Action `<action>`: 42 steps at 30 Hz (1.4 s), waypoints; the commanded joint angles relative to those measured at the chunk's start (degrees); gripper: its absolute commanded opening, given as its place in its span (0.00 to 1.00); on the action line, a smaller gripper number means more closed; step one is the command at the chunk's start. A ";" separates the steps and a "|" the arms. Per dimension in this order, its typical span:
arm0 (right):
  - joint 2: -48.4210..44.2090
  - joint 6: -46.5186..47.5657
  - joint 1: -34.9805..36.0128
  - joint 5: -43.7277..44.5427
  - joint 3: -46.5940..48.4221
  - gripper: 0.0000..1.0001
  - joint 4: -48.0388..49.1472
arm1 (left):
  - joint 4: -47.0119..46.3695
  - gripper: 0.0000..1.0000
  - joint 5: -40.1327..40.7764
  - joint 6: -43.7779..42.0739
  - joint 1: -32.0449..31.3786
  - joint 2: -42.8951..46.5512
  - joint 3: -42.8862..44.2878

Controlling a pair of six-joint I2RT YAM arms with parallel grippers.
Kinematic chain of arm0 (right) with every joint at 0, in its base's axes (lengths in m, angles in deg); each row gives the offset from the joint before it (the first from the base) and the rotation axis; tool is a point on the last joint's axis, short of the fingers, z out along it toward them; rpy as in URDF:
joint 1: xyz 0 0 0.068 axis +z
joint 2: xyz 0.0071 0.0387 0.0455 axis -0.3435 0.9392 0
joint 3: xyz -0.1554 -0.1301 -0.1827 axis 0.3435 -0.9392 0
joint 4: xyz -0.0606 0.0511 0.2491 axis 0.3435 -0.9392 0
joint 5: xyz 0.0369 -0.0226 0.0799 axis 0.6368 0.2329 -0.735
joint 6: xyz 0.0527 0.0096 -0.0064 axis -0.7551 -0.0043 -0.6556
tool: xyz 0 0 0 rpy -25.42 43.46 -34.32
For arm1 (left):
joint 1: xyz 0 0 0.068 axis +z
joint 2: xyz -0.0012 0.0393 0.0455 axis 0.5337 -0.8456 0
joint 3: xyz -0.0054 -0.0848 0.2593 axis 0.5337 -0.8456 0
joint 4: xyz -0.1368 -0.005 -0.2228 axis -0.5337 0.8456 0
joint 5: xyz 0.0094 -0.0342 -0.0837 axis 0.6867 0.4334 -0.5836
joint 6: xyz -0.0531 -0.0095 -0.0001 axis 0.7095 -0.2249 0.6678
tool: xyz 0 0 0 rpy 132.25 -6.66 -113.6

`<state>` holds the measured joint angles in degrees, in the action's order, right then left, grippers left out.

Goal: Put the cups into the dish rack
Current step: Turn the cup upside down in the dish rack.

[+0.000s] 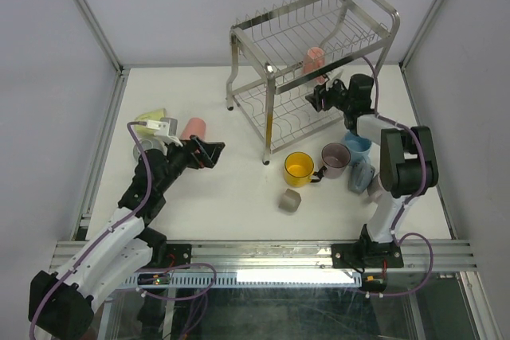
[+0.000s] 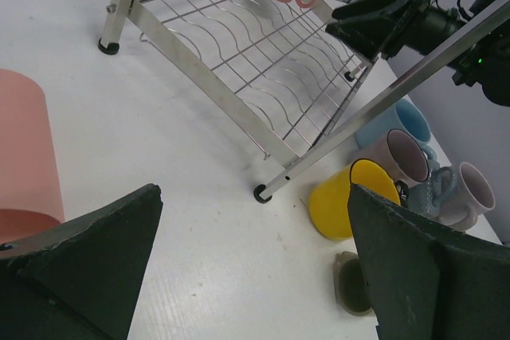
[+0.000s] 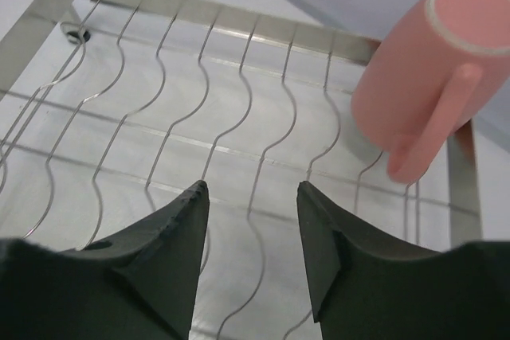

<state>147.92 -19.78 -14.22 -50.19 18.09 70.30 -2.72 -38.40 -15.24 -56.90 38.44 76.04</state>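
Note:
The dish rack (image 1: 319, 45) stands at the back of the table. One pink cup (image 3: 422, 77) rests bottom-up on the lower wavy-wire tier (image 3: 239, 117), also seen from above (image 1: 313, 61). My right gripper (image 3: 251, 189) hovers over that tier just left of the cup, half open and empty; it reaches in from the rack's right side (image 1: 320, 99). My left gripper (image 2: 255, 268) is wide open over bare table (image 1: 213, 151), with another pink cup (image 2: 24, 157) lying at its left. The yellow cup (image 1: 299, 168), mauve cup (image 1: 335, 157), light blue cup (image 1: 356, 146) and small grey-beige cup (image 1: 289, 200) sit in front of the rack.
A pale green cup (image 1: 151, 117) lies behind the left arm near the table's left edge. A grey-blue cup (image 1: 361, 174) sits by the right arm's base. The rack's front leg (image 2: 260, 193) stands between my left gripper and the yellow cup (image 2: 351, 201).

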 commanded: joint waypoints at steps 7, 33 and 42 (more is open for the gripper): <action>10.67 3.50 0.32 0.28 16.33 0.40 -1.43 | -4.80 0.99 0.86 3.53 0.63 2.35 -1.69; 22.87 5.06 1.82 31.83 26.18 0.00 8.29 | -4.97 0.99 1.35 2.09 0.69 -0.62 0.42; 21.05 5.40 1.57 30.41 26.17 0.00 6.73 | -3.82 0.99 1.11 1.73 0.58 -0.12 1.01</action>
<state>170.85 -14.95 -12.30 -19.09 42.15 74.61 -4.64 -37.70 -12.64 -56.88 37.85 74.55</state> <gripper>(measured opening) 0.005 0.990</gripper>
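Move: The pink cup, already upside down at the back of the rack's lower tier, lies about 18 cm ahead of the half-open right hand, some 2 cm to its right and roughly level with it. The blue cup stands about 11 cm back and 13 cm right of this hand, the purple-grey mug about 15 cm back and 6 cm right, both some 9 cm lower. From the left hand the pink cup is about 40 cm ahead, 29 cm right and 7 cm lower. The right fingertips come up against the low side of the pink cup beside its handle, shut together as one blunt tip. The hand gets there by reaching about 14 cm forward into the rack, closing early on the way, first lifting slightly and then dipping, then swinging some 6 cm right in the second half as it turns about 25 degrees clockwise. ##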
